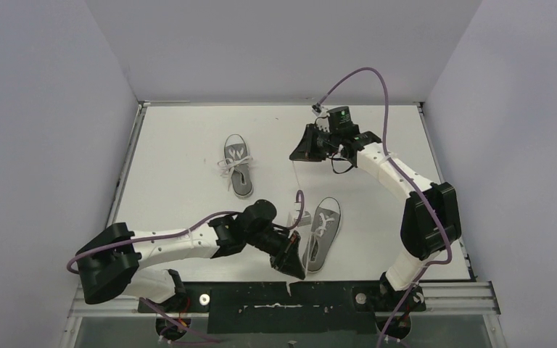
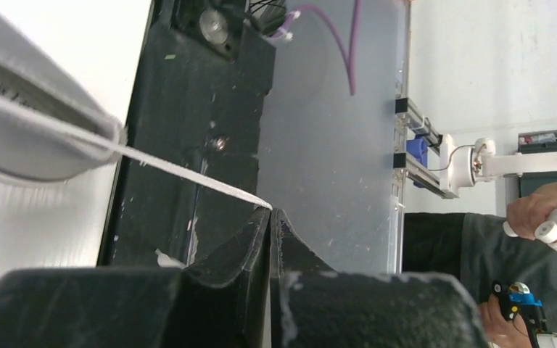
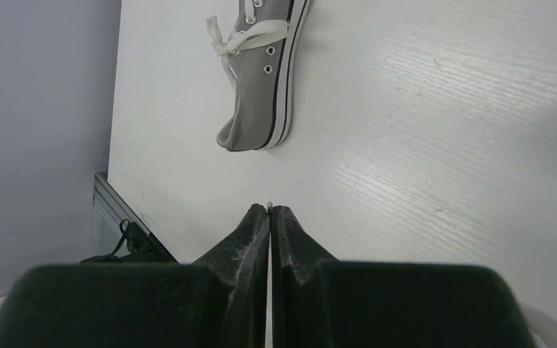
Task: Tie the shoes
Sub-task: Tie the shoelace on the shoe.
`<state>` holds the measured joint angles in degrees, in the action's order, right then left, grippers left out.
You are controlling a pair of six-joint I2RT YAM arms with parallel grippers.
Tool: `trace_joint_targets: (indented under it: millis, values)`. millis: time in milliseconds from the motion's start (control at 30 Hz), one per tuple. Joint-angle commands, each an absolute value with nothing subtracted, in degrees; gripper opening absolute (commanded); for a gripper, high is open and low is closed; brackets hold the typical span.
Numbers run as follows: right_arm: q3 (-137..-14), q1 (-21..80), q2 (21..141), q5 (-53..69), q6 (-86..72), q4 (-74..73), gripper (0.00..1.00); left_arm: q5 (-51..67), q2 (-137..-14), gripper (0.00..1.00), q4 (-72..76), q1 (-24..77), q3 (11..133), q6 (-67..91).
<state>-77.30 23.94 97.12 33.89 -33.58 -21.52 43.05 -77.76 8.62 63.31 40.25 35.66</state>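
Observation:
Two grey shoes lie on the white table [image 1: 188, 138]. The far shoe [image 1: 237, 165] [image 3: 261, 87] has its white laces in a bow. Nearer the arms lies the other shoe [image 1: 321, 232] [image 2: 29, 123]. My left gripper [image 1: 295, 268] [image 2: 270, 210] is beside this shoe's heel, shut on a white lace [image 2: 188, 174] that runs taut from the shoe to the fingertips. My right gripper [image 1: 295, 154] [image 3: 270, 207] hangs above the table further back, shut on the tip of a lace [image 3: 270, 205], which just shows between the fingertips.
The black base plate [image 1: 261, 297] [image 2: 188, 109] lies along the near table edge under my left gripper. Purple cables [image 1: 377, 87] loop off both arms. Grey walls close in the table on three sides. A person's hands [image 2: 544, 217] show beyond the near edge.

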Motion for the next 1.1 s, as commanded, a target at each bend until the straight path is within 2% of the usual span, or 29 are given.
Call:
trace_joint_targets:
  millis: [0,300,533,1067]
  values:
    - [-80.2,21.81,95.3,33.78,-32.19,-18.29,0.0,41.84,-73.7,0.0,8.72,63.0,37.51,35.6]
    - [-80.29,20.35,93.78,34.32,-31.86,-18.31,0.0,38.6,-73.5,0.0,9.84,62.19,33.91,36.25]
    - [-77.99,17.52,88.92,33.96,-31.48,-22.17,0.0,33.89,-69.5,0.0,7.05,56.38,29.71,35.78]
    - [-72.59,15.24,73.18,22.88,-19.22,-51.67,0.0,38.36,-74.23,0.0,-9.04,43.8,41.65,21.03]
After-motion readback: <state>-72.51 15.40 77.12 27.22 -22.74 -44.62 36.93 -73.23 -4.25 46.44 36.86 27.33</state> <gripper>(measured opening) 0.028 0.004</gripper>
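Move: Both hands already hold lace ends. From the left hand, the shoe being tied lies with its middle about 15 cm ahead, 7 cm to the right and 11 cm below, its heel nearest. From the right hand that shoe is roughly 16 cm back, 10 cm to the right and 15 cm below; the other shoe stands about 8 cm ahead, 17 cm to the left and 15 cm below. Ending the fore-and-aft pull, the left hand keeps its lace pinched and dips about 5 cm while easing left, then swings forward alongside the heel of the shoe being tied, some 9 cm forward and 6 cm left in all, turning nearly 20 degrees counter-clockwise. The right hand, still gripping its own lace end, first creeps 1 to 2 cm forward and a little right, then sweeps right, back and slightly up to just beyond the toe, ending about 11 cm right and 6 cm back. ##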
